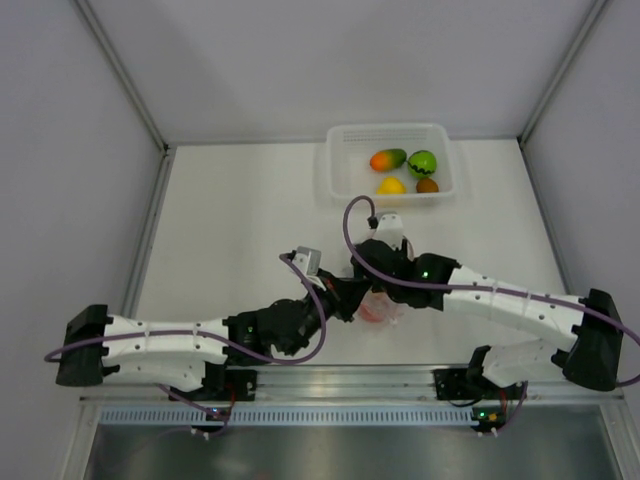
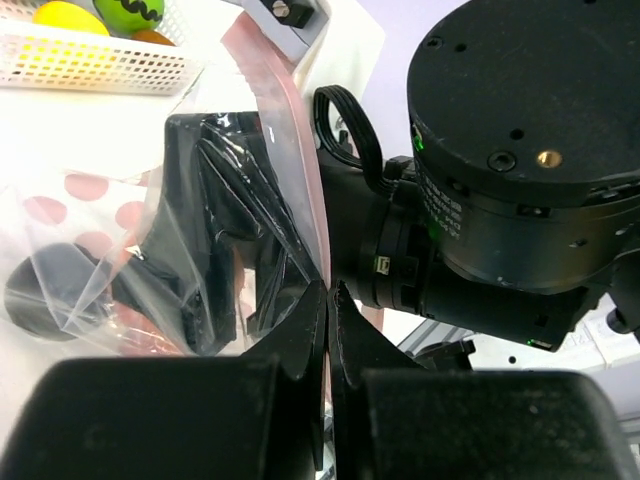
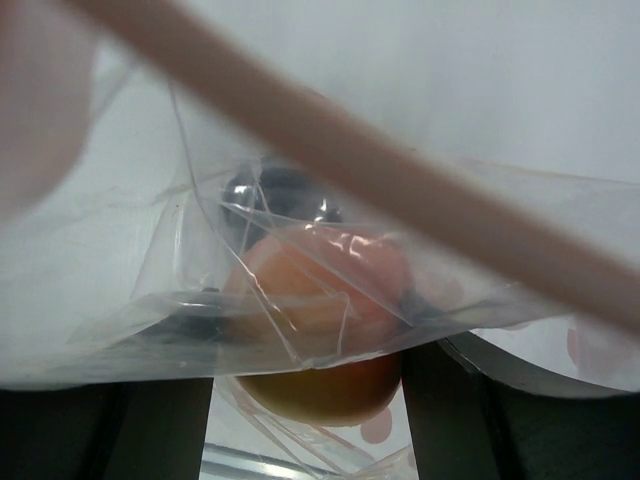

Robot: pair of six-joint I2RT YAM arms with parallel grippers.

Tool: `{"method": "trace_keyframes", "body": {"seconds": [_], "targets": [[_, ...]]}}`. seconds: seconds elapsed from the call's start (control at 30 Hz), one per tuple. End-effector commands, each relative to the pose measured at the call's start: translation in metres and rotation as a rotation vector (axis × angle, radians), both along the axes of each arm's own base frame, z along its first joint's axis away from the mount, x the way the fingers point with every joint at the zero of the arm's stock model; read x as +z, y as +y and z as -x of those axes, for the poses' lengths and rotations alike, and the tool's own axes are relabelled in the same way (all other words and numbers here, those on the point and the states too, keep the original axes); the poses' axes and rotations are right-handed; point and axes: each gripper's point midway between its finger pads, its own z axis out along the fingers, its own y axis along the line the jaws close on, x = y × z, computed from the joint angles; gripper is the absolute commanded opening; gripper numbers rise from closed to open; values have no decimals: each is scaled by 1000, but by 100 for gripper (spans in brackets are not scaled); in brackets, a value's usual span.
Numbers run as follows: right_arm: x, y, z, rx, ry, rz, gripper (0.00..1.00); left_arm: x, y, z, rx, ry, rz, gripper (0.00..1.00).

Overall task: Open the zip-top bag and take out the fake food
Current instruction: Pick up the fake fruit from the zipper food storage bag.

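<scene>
The clear zip-top bag (image 1: 381,306) lies between the two arms near the table's front. My left gripper (image 2: 328,290) is shut on the bag's edge by its pink zip strip (image 2: 292,120). My right gripper (image 3: 310,405) reaches inside the bag, where its fingers (image 3: 452,420) are shut on a peach-orange fruit (image 3: 320,385). A dark purple fruit (image 3: 272,190) lies deeper in the bag and is also seen in the left wrist view (image 2: 40,295). The mango (image 1: 388,159), green fruit (image 1: 422,163), yellow fruit (image 1: 391,185) and brown fruit (image 1: 427,185) lie in the tray.
The white tray (image 1: 337,180) stands at the back of the table, right of centre. The right arm's wrist (image 2: 520,170) hangs close beside my left gripper. Grey walls enclose the table on three sides.
</scene>
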Motion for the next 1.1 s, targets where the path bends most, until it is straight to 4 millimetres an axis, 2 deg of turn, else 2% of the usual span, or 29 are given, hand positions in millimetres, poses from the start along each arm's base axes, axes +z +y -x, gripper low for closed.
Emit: {"method": "trace_keyframes", "body": {"seconds": [0.0,0.03,0.13,0.17,0.23,0.37,0.5,0.63,0.83,0.97,1.07], "targets": [[20,-7,0,-45,-33,-15,28,-1,-3,-3,13,-14,3,0],[23,-12,2,-47,-39,-20,28,-3,-1,-4,22,-11,-1,0],[6,-23,7,-42,-52,-24,28,-11,10,-10,81,25,23,0],[2,-23,7,-33,-56,-28,28,-17,14,-12,98,34,21,0],[-12,-21,9,-9,-40,-15,28,-15,21,-13,118,42,43,0],[-43,-13,8,20,-10,25,29,-10,21,-12,107,38,52,0],[-60,-9,7,23,17,66,32,-12,22,-12,107,41,52,0],[-70,-15,9,6,36,95,37,-15,23,-11,104,46,53,0],[-68,-24,11,-7,32,99,45,-14,20,-10,98,45,52,0],[-76,-35,10,-30,49,110,54,-15,20,-11,101,43,45,0],[-77,-37,11,-35,54,104,55,-15,21,-11,104,44,48,0]]}}
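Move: The right hand is inside the bag's mouth, its part-open fingers on either side of the peach, whose middle is roughly 2 cm ahead of and 2 cm below the finger point, straight in line with it. The dark fruit is some 8 cm ahead, 2 cm left and 6 cm down; the red fruit about 5 cm back, 1 cm right and 7 cm lower. From the left hand, shut on the zip edge, the peach is about 9 cm ahead, 1 cm right and 12 cm below. The right hand first shifts about 3 cm to its right and slightly back, then sinks steeply inside the bag to end nearly 8 cm lower, its fingers keeping the same part-open gap around the peach all the while. The left hand keeps its shut pinch on the zip edge and goes down with it, but only about 3 cm, easing some 2 cm left early on and then holding the bag's mouth up and still while the right hand keeps sinking. ##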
